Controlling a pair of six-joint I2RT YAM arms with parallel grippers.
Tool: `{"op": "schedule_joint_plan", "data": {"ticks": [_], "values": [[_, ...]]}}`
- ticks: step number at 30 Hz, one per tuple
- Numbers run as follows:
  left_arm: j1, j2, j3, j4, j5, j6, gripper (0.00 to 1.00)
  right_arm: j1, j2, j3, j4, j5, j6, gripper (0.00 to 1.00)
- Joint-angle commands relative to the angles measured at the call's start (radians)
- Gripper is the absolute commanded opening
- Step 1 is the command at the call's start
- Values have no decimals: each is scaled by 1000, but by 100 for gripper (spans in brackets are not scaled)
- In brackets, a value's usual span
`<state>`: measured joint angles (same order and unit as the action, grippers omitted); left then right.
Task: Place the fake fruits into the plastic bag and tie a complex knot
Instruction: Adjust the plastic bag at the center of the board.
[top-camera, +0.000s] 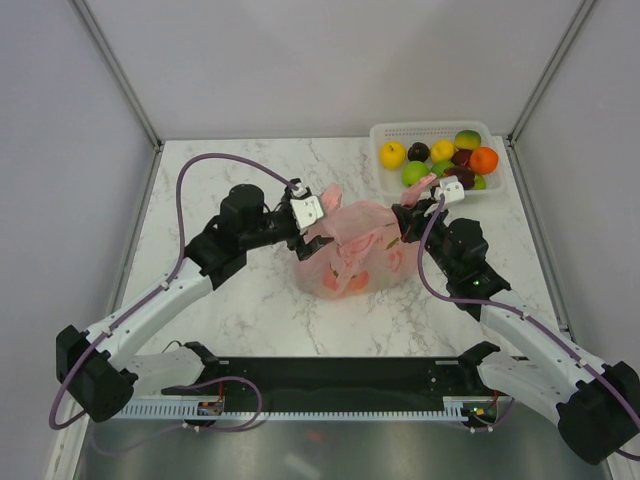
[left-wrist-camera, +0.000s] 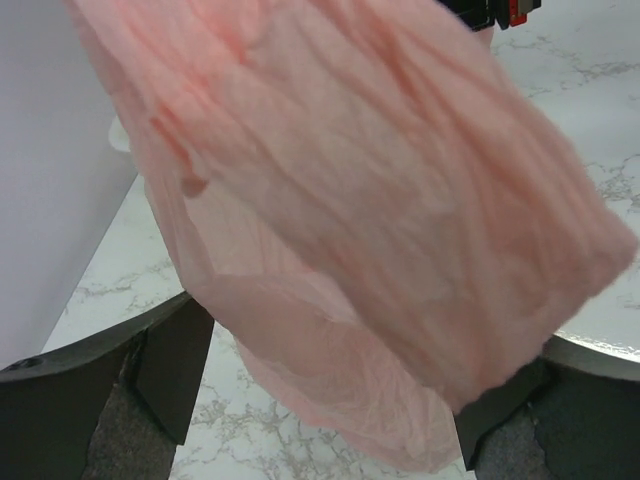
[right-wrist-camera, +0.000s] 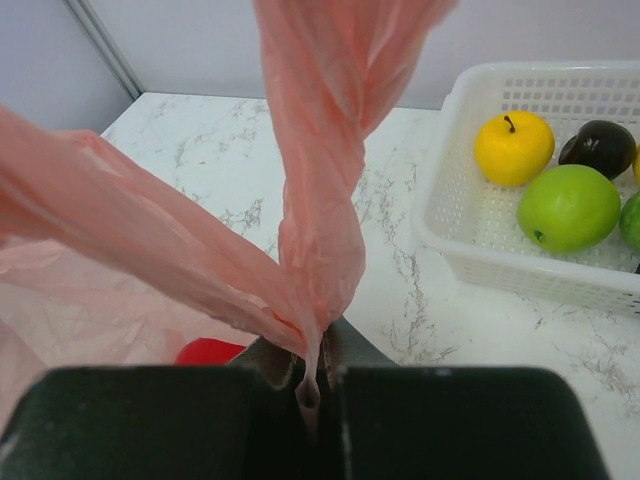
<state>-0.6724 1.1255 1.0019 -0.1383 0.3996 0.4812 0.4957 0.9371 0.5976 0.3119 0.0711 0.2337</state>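
Note:
The pink plastic bag (top-camera: 350, 255) sits mid-table with red and orange fake fruits showing through it. A red one (right-wrist-camera: 208, 351) lies just below my right jaws. My right gripper (top-camera: 418, 200) (right-wrist-camera: 310, 378) is shut on a twisted bag handle (right-wrist-camera: 318, 200) that rises from the jaws. My left gripper (top-camera: 308, 212) (left-wrist-camera: 335, 400) stands open at the bag's upper left. Loose pink film (left-wrist-camera: 380, 250) hangs between its wide-apart fingers (left-wrist-camera: 170, 360). No knot shows.
A white lattice basket (top-camera: 495, 190) (right-wrist-camera: 450, 230) at the back right holds several fruits, among them a yellow one (right-wrist-camera: 513, 147), a green one (right-wrist-camera: 568, 207), a dark one (right-wrist-camera: 600, 148) and an orange one (top-camera: 483, 160). Grey walls enclose the marble table (top-camera: 250, 310).

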Motion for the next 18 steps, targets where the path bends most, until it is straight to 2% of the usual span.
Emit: {"op": "schedule_joint_plan", "data": {"ticks": [1, 3, 7, 8, 12, 15, 17, 18], "values": [[19, 28, 35, 120, 131, 16, 93, 3, -6, 45, 7, -24, -10, 0], [33, 57, 40, 167, 163, -12, 66, 3, -8, 47, 3, -28, -10, 0], [36, 99, 86, 163, 234, -78, 23, 1, -12, 47, 0, -27, -13, 0], [36, 99, 90, 163, 245, -87, 2, 1, -15, 48, -2, -28, -14, 0], [36, 62, 83, 146, 202, -147, 2, 1, -18, 53, -16, 1, -11, 0], [36, 4, 69, 108, 55, -223, 2, 1, -18, 73, -62, 67, 7, 0], [37, -42, 49, 86, -101, -271, 2, 1, -20, 96, -124, 175, 33, 0], [36, -53, 47, 69, -240, -318, 2, 1, -18, 108, -152, 209, 41, 0]]}}
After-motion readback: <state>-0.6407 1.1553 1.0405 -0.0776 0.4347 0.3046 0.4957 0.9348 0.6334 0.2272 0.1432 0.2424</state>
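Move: The bag's left rim hangs in a thick fold between the left hand's open fingertips, about 2 cm farther right and 1 cm ahead, level with them. The fruit-filled body of the bag lies roughly 8 cm right, 2 cm ahead and 22 cm below that hand; the closed right gripper is some 19 cm right and 3 cm ahead, at about equal height. From the right hand, the left rim is around 17 cm left and 2 cm back. Shutting from wide open, the left fingers pinch the fold of the bag's left rim while the hand slides about 2.5 cm right into the plastic. It then turns back about 2 cm to the left and lifts nearly 2 cm, tilting slightly. The right hand keeps its pinch on the other side and at the end gives about 1 cm to its right. ##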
